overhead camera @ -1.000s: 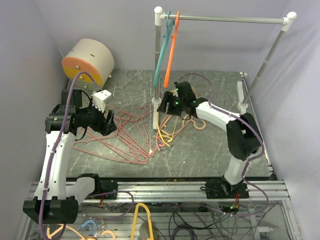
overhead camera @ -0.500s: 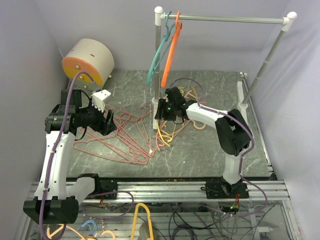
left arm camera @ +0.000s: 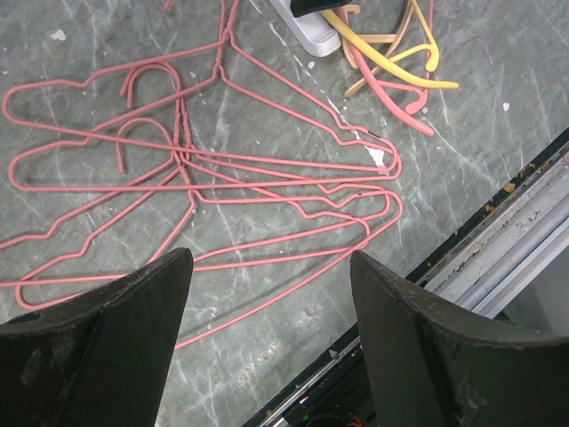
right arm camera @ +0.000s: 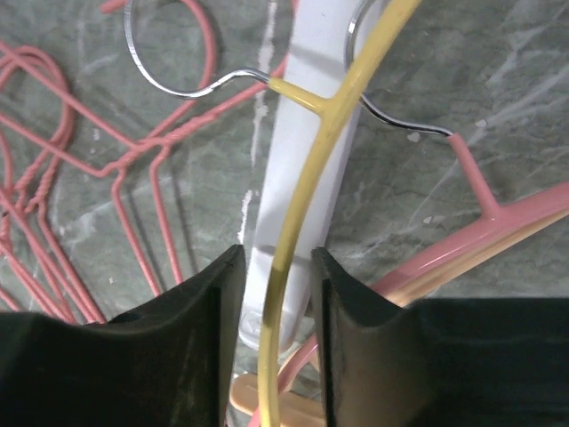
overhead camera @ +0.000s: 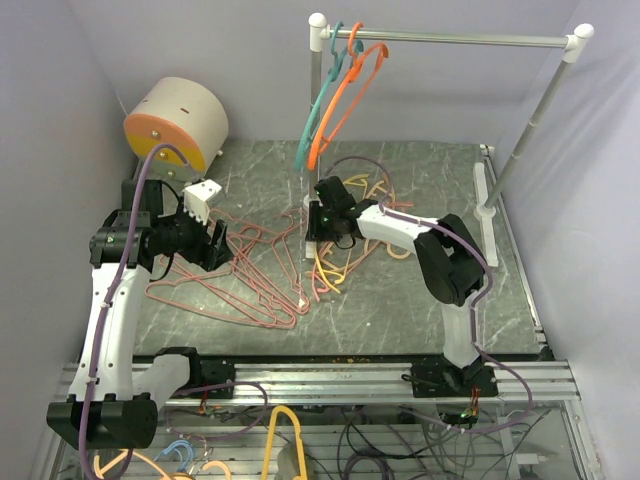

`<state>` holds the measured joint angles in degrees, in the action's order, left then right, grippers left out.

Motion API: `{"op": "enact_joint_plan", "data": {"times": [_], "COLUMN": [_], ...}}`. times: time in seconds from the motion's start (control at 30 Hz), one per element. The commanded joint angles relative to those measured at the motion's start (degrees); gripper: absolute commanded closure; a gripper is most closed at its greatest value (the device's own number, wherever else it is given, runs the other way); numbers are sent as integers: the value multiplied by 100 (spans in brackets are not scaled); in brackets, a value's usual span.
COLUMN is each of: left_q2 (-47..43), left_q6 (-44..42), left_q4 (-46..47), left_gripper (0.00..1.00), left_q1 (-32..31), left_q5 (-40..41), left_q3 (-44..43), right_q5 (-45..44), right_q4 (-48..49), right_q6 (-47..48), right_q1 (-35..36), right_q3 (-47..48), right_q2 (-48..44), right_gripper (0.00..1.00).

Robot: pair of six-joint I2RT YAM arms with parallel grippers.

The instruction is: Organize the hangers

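Teal (overhead camera: 318,100) and orange (overhead camera: 350,95) plastic hangers hang at the left end of the silver rail (overhead camera: 450,40). Several pink wire hangers (overhead camera: 250,285) lie tangled on the table, also in the left wrist view (left arm camera: 267,191). My left gripper (overhead camera: 222,245) hovers open and empty above them (left arm camera: 267,258). My right gripper (overhead camera: 318,225) is low at the rail post's white foot (right arm camera: 311,107). Its jaws (right arm camera: 276,253) stand narrowly open on either side of a yellow hanger (right arm camera: 307,187), with gaps on both sides. Pink (right arm camera: 498,213) and peach (right arm camera: 267,400) plastic hangers lie beside it.
A round beige drum with an orange face (overhead camera: 175,120) stands at the back left. The rail's right post (overhead camera: 520,150) slants down at the right. An aluminium frame (overhead camera: 350,375) runs along the table's near edge.
My right gripper has moved left and down to the rail post's foot, around the yellow hanger. The hung teal and orange hangers have swung. The left arm has not moved.
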<state>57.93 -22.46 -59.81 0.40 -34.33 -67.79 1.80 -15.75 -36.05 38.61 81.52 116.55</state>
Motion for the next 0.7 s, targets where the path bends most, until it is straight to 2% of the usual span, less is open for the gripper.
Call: {"op": "enact_joint_plan", "data": {"times": [0.0,0.17,0.27,0.43,0.67], "left_q2": [-100,-102,-124,-128,-219], "left_q6": [22,30,38,39,56], "left_q4": [133,135,141,138,155], "left_gripper": [17,17,17,17,17], "left_q1": [65,74,87,91,109], "left_q5": [-65,-44,-30,-35,7], "left_q3": [11,11,20,11,20], "right_q5": [-257,-303,-404,-448,-1002], "right_q4": [-186,-237,-244,-314,-726], "right_q6": [98,114,133,50,-169], "right_q1": [15,15,13,11,-24], "right_q3": [130,148,75,-154,-965], "right_q2": [170,152,-40,-817,-2573], "right_gripper": [70,85,99,100,100]}}
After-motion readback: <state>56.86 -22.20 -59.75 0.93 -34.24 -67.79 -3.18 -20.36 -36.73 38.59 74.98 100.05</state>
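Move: My right hand straddles the near shoulder bar of the yellow hanger, which lies between its half-open fingers about 1 cm below the hand point. The white rack foot is about 3 cm ahead, 1 cm left and 3 cm below; the thick pink hanger's middle is some 10 cm right and 2 cm back, the thin pink pile about 18 cm left and 8 cm back. From my left hand the yellow bar is roughly 13 cm ahead, 19 cm right and 20 cm below. I settle my right hand about 1 cm lower and shut its fingers, pinching the yellow hanger's bar just behind the hook's neck. Then I lift the hanger, faster and faster, some 9 cm up from that low point, off the pile and away from the rack foot, veering right and a little back as I rise. ##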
